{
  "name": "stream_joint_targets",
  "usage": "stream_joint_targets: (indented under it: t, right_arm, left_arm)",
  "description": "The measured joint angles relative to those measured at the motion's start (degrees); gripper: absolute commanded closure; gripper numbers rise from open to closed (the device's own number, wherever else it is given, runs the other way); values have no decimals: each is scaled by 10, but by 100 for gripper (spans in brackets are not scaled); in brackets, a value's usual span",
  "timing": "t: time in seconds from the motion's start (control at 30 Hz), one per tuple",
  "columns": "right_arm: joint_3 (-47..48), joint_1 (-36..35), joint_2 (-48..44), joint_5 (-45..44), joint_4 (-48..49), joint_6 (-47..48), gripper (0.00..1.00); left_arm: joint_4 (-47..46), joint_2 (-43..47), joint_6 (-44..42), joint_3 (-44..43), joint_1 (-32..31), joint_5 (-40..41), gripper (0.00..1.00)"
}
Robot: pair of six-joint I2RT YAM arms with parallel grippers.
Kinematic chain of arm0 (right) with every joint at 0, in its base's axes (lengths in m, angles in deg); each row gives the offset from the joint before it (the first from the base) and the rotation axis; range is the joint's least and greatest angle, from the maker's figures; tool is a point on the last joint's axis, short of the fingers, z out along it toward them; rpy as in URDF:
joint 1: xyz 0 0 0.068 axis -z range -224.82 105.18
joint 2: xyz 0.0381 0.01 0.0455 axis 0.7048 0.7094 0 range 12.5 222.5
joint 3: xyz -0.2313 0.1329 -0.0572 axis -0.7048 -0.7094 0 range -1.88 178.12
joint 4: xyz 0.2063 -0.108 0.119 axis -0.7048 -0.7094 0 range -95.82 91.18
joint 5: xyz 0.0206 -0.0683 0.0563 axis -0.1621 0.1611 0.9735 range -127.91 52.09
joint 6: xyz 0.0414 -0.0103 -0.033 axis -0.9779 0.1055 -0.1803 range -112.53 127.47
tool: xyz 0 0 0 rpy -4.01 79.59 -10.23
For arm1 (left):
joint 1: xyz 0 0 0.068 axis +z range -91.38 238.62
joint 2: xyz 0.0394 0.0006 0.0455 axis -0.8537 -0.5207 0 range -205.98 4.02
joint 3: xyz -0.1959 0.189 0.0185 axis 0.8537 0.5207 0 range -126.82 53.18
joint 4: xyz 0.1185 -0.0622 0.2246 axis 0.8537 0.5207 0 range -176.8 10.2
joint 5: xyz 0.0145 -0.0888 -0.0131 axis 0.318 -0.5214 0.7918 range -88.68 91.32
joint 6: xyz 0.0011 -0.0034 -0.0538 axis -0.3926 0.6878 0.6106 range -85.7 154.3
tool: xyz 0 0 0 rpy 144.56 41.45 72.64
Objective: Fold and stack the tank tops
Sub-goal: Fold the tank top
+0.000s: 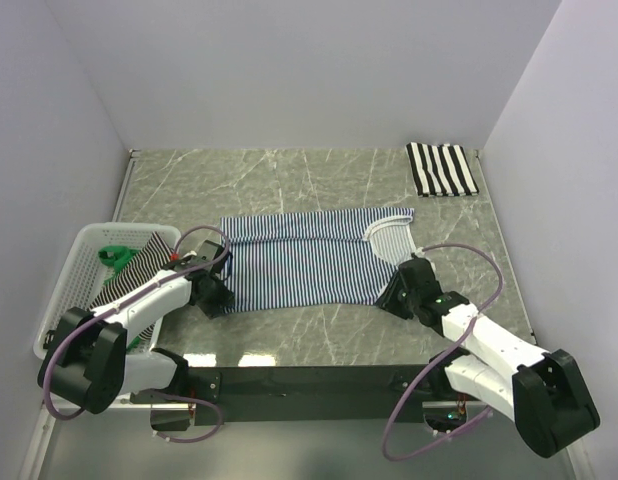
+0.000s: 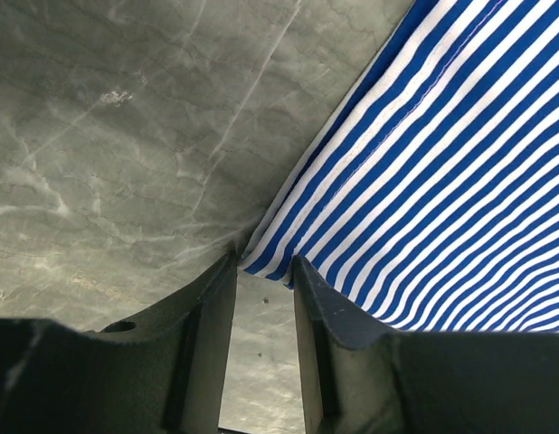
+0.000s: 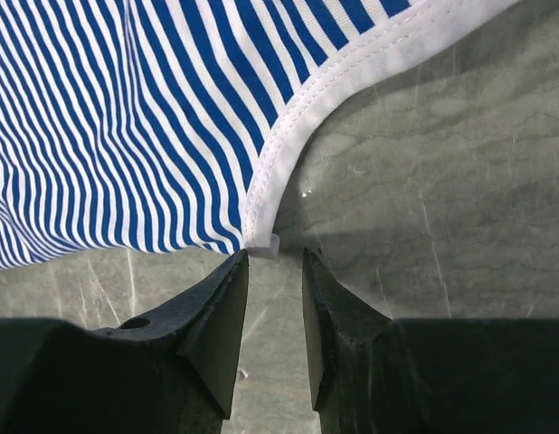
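Note:
A thin navy-and-white striped tank top lies partly folded mid-table. My left gripper is low at its near left corner. In the left wrist view the gripper is open, and the cloth's corner sits right at the fingertips, with bare table showing between the fingers. My right gripper is at the near right corner. In the right wrist view it is open too, and the white-trimmed corner touches the left fingertip. A folded broad black-and-white striped tank top lies at the back right.
A white mesh basket stands at the left edge, close beside my left arm. It holds another striped garment and something green. White walls close in the table on three sides. The arms' dark base rail runs along the near edge.

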Motion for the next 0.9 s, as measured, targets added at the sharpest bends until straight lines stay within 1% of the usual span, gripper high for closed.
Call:
stream_joint_targets:
  t: [0.23,0.3,0.33,0.37,0.43,0.5,0.6,0.67,0.7,0.73,0.9]
  right_arm:
    - [0,0,17,0,22,-2,63]
    - [0,0,22,0,27,-3,66]
    - [0,0,24,0,30,-3,68]
    - [1,-1,27,-1,33,-4,72]
    - [1,-1,35,0,41,-5,73]
    - [2,-2,42,-1,47,-6,78]
    - [2,-3,47,-1,51,-8,90]
    - [2,-4,47,-4,49,-8,97]
    - [3,-5,47,-6,48,-7,99]
    - [4,-5,47,-9,45,-7,100]
    - [21,-7,30,-23,10,2,100]
  left_arm:
    - [-3,0,0,1,-2,5,66]
    - [-3,0,0,1,-2,6,67]
    - [-3,0,0,1,-2,7,69]
    - [-4,0,0,1,-2,7,70]
    - [-6,-1,0,2,-2,8,73]
    - [-9,-2,0,2,-2,8,75]
    - [-12,-3,0,2,-2,8,82]
    - [-13,-3,0,2,-3,8,88]
    - [-14,-3,-1,2,-3,8,98]
    - [-15,-3,0,2,-3,8,99]
    - [-14,1,-3,2,-4,8,99]
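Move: The near left corner of the tank top lies practically at my left fingertips, about 1 cm ahead and 1 cm below. The near right corner, with its white trim, is about 1 cm ahead and 1 cm left of my right hand, 1 cm below. The white neckline lies some 19 cm ahead of that hand and 2 cm to its right; the basket's middle is roughly 24 cm left of my left hand and 4 cm ahead. I shut both grippers on the tank top's two near corners, one in each hand, from a bit over a third open to closed. My left hand all but stays put at the table, while my right eases about 1 cm forward into its corner, sinking a touch as its fingers come together. Once they have pinched the trim, it starts to rise, just under 1 cm. ##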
